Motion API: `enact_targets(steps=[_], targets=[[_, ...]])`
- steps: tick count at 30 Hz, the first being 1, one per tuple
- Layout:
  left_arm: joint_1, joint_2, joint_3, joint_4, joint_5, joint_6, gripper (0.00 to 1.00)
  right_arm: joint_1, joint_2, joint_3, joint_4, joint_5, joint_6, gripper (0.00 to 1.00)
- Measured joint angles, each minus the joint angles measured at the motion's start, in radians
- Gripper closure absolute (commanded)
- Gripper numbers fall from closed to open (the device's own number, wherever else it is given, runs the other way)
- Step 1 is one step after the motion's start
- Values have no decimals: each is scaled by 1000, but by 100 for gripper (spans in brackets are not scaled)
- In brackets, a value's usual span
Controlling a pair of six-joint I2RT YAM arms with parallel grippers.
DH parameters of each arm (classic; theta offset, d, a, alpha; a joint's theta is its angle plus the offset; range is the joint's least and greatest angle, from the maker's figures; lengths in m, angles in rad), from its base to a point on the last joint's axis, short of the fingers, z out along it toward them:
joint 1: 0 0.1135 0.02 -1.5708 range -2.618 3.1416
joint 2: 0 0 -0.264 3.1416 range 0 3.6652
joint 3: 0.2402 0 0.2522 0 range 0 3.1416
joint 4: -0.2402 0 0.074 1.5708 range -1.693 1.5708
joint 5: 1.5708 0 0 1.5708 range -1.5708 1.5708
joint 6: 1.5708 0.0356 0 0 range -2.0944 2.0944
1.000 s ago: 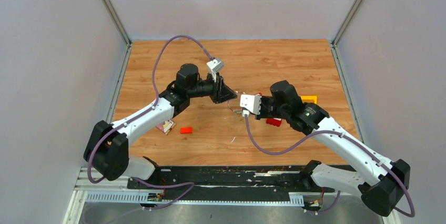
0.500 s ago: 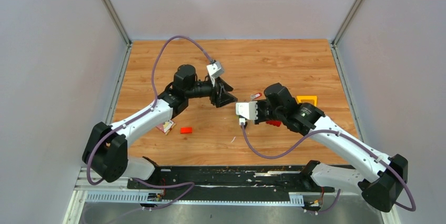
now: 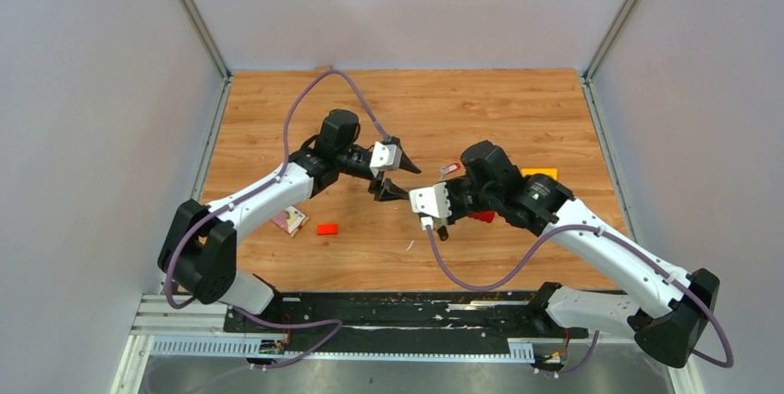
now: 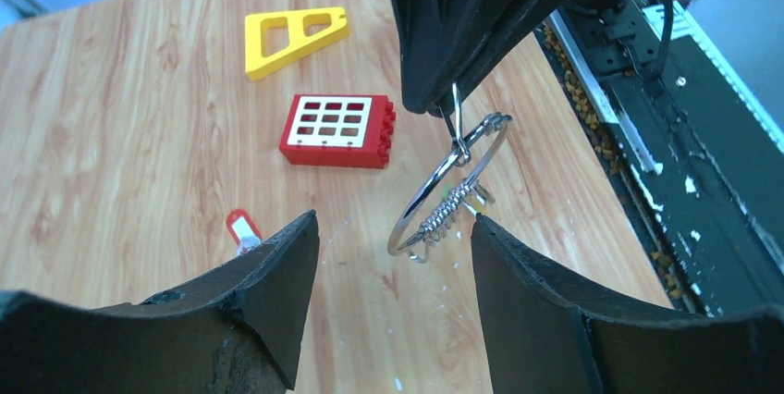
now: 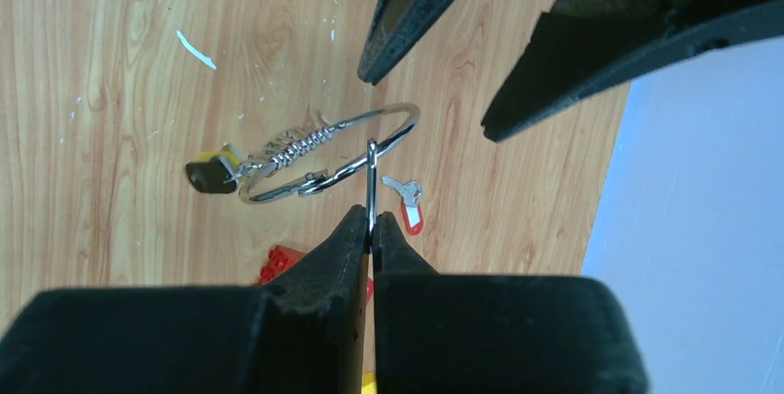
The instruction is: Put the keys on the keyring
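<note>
My right gripper (image 5: 371,218) is shut on a thin silver key seen edge-on, and the keyring (image 5: 388,113) hangs from that key above the table. The ring's wire coil (image 4: 447,214) and a black-headed key (image 5: 211,175) sit at its far end. My left gripper (image 4: 393,227) is open, its fingers on either side of the ring's lower end and not touching it. In the top view the left gripper (image 3: 405,181) faces the right wrist closely. A red-headed key (image 4: 242,227) lies loose on the wood.
A red block with white squares (image 4: 337,129) and a yellow plastic piece (image 4: 291,36) lie beyond the ring. A small red block (image 3: 326,228) and a pale card (image 3: 291,220) lie near the left arm. The black base rail (image 3: 388,306) runs along the near edge.
My left gripper has opened wide and turned on its wrist, staying close to the ring. The right gripper has shifted a little left with the ring hanging from it.
</note>
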Motion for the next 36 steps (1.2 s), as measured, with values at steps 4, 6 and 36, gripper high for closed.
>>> enact_targets(steps=[4, 6, 36], targets=[[-2, 26, 60, -115, 57, 143, 31, 1, 10, 6, -6, -27, -1, 100], [-6, 28, 64, -153, 78, 191, 31, 1, 13, 6, -14, -31, -1, 100], [-53, 174, 119, -139, 157, -104, 69, 158, 48, -13, 28, 235, -150, 100]])
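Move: From the open left gripper, the keyring hanging from the right fingers by a small ring lies about 4 cm back, 6 cm right and 3 cm down; its bunch of keys hangs some 7 cm back, 6 cm right and 6 cm down. On the table, roughly 19 cm below, the red-tagged key is 13 cm ahead and 10 cm right, the red block 5 cm ahead and 17 cm right. From the right hand, the keyring is about 1 cm back, straight below by 3 cm. Bring the open left gripper back about 3 cm, then down and right some 2 cm each, rolling it to tip its forward side down, so its fingertips straddle the keyring just beside the right fingertips; then start closing, to roughly half the gap. Keep the right fingers shut on the small ring, easing that hand slightly left and tilting it some 15 degrees. ##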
